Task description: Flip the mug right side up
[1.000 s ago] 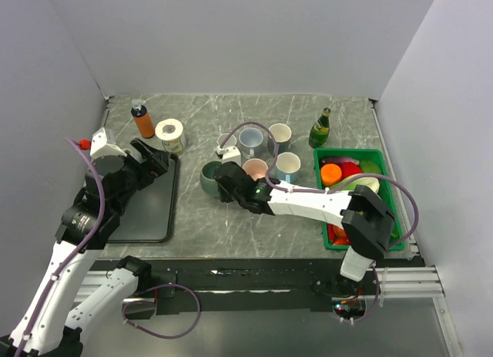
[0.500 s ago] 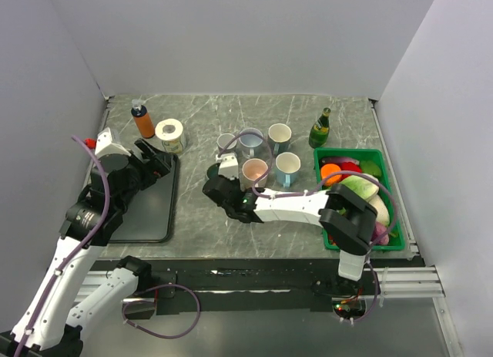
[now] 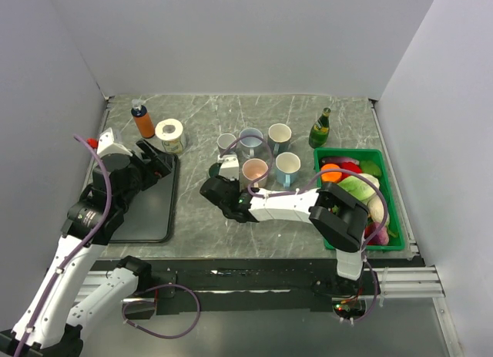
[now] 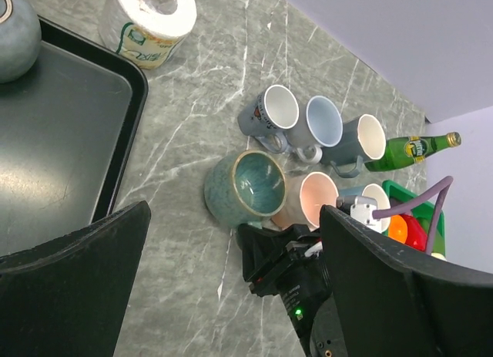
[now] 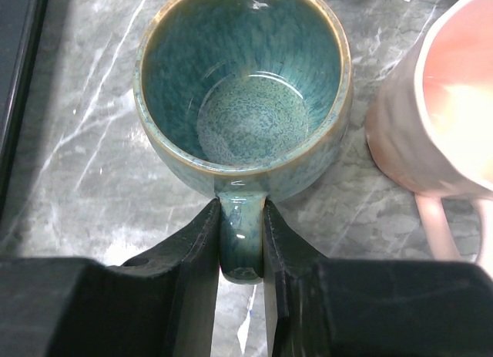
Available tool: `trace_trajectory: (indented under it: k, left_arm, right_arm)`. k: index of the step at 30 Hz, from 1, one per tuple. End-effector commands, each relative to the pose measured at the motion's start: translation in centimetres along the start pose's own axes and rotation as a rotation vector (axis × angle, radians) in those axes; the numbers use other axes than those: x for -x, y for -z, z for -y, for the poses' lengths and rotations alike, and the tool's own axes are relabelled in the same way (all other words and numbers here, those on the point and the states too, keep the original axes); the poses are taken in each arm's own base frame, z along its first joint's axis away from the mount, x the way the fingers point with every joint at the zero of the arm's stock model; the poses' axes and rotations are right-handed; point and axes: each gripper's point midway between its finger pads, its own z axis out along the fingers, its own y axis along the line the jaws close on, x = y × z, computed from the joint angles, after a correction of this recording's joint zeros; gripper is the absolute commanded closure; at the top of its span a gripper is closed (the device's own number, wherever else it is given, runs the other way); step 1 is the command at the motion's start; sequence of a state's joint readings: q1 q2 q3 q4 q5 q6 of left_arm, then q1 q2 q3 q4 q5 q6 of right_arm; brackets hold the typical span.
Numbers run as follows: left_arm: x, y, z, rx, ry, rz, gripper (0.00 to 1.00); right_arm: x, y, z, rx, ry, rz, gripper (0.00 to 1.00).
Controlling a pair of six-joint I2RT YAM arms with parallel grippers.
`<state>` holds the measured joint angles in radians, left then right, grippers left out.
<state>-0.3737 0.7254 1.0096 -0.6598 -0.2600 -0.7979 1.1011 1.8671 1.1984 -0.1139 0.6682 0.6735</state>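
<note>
The mug (image 5: 243, 87) is glazed teal and stands on the grey table with its opening up, its inside showing. My right gripper (image 5: 242, 212) is shut on its handle, one finger (image 5: 202, 241) pressed on each side. From the left wrist view the mug (image 4: 246, 186) sits just beyond the black right gripper (image 4: 260, 245). In the top view the right gripper (image 3: 218, 190) lies at the table's middle left. My left gripper (image 4: 231, 284) hangs open and holds nothing, high above the tray's right edge (image 3: 154, 163).
A pink mug (image 5: 439, 110) stands close to the right of the teal one, with several grey and blue mugs (image 4: 323, 126) behind. A black tray (image 4: 54, 133), a paper roll (image 4: 150, 21), an orange bottle (image 3: 142, 120), a green bottle (image 4: 416, 147) and a green bin (image 3: 390, 218) surround them.
The right arm has lowered and slightly turned its wrist with the mug's handle still in its grip. The left arm has barely shifted.
</note>
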Motion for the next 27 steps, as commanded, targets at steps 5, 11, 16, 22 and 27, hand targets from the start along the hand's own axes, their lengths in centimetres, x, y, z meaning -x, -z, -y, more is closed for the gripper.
trace_trajectory:
  k: [5, 11, 16, 22, 27]
  left_arm:
    - [-0.2, -0.7, -0.2, 0.023, 0.000, -0.011, 0.04]
    - [-0.6, -1.3, -0.4, 0.048, 0.009, -0.026, 0.04]
    - [-0.5, -2.2, -1.4, 0.120, 0.038, -0.009, 0.04]
    - [-0.9, -3.7, -4.1, 0.295, 0.093, 0.010, 0.04]
    - [0.4, -6.5, -6.1, 0.399, 0.154, -0.019, 0.04]
  right_arm:
    - [3.4, 0.1, -0.8, -0.001, -0.095, 0.061, 0.44]
    - [3.5, 0.6, -1.0, 0.006, -0.092, 0.040, 0.25]
    - [6.0, 3.0, -1.0, 0.038, -0.106, 0.035, 0.03]
    - [11.5, 8.1, -1.5, 0.212, -0.162, 0.118, 0.00]
    - [12.3, 9.4, 0.0, 0.249, -0.162, 0.109, 0.00]
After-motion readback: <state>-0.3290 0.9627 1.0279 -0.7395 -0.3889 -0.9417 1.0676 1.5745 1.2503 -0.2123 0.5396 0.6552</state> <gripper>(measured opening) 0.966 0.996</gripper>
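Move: The green mug already stands right side up, its handle still pinched in the right fingers, its middle about 6 cm ahead and 2 cm left of that hand. From the right hand, the pink mug sits some 8 cm ahead and 9 cm right, the small grey mug 17 cm straight ahead. The tray mug lies roughly 13 cm ahead of the left hand, 12 cm left and 22 cm below; the green mug, 9 cm ahead, 15 cm right, 23 cm below. The green mug's handle is let go: the right fingers spread wide with the hand almost in place, then the hand lifts off fast, about 13 cm straight up, its left side rolling up some 15 degrees. Meanwhile the open left hand sinks about 6 cm, going forward and finally left towards the tray mug while tipping down and turning counter-clockwise. ##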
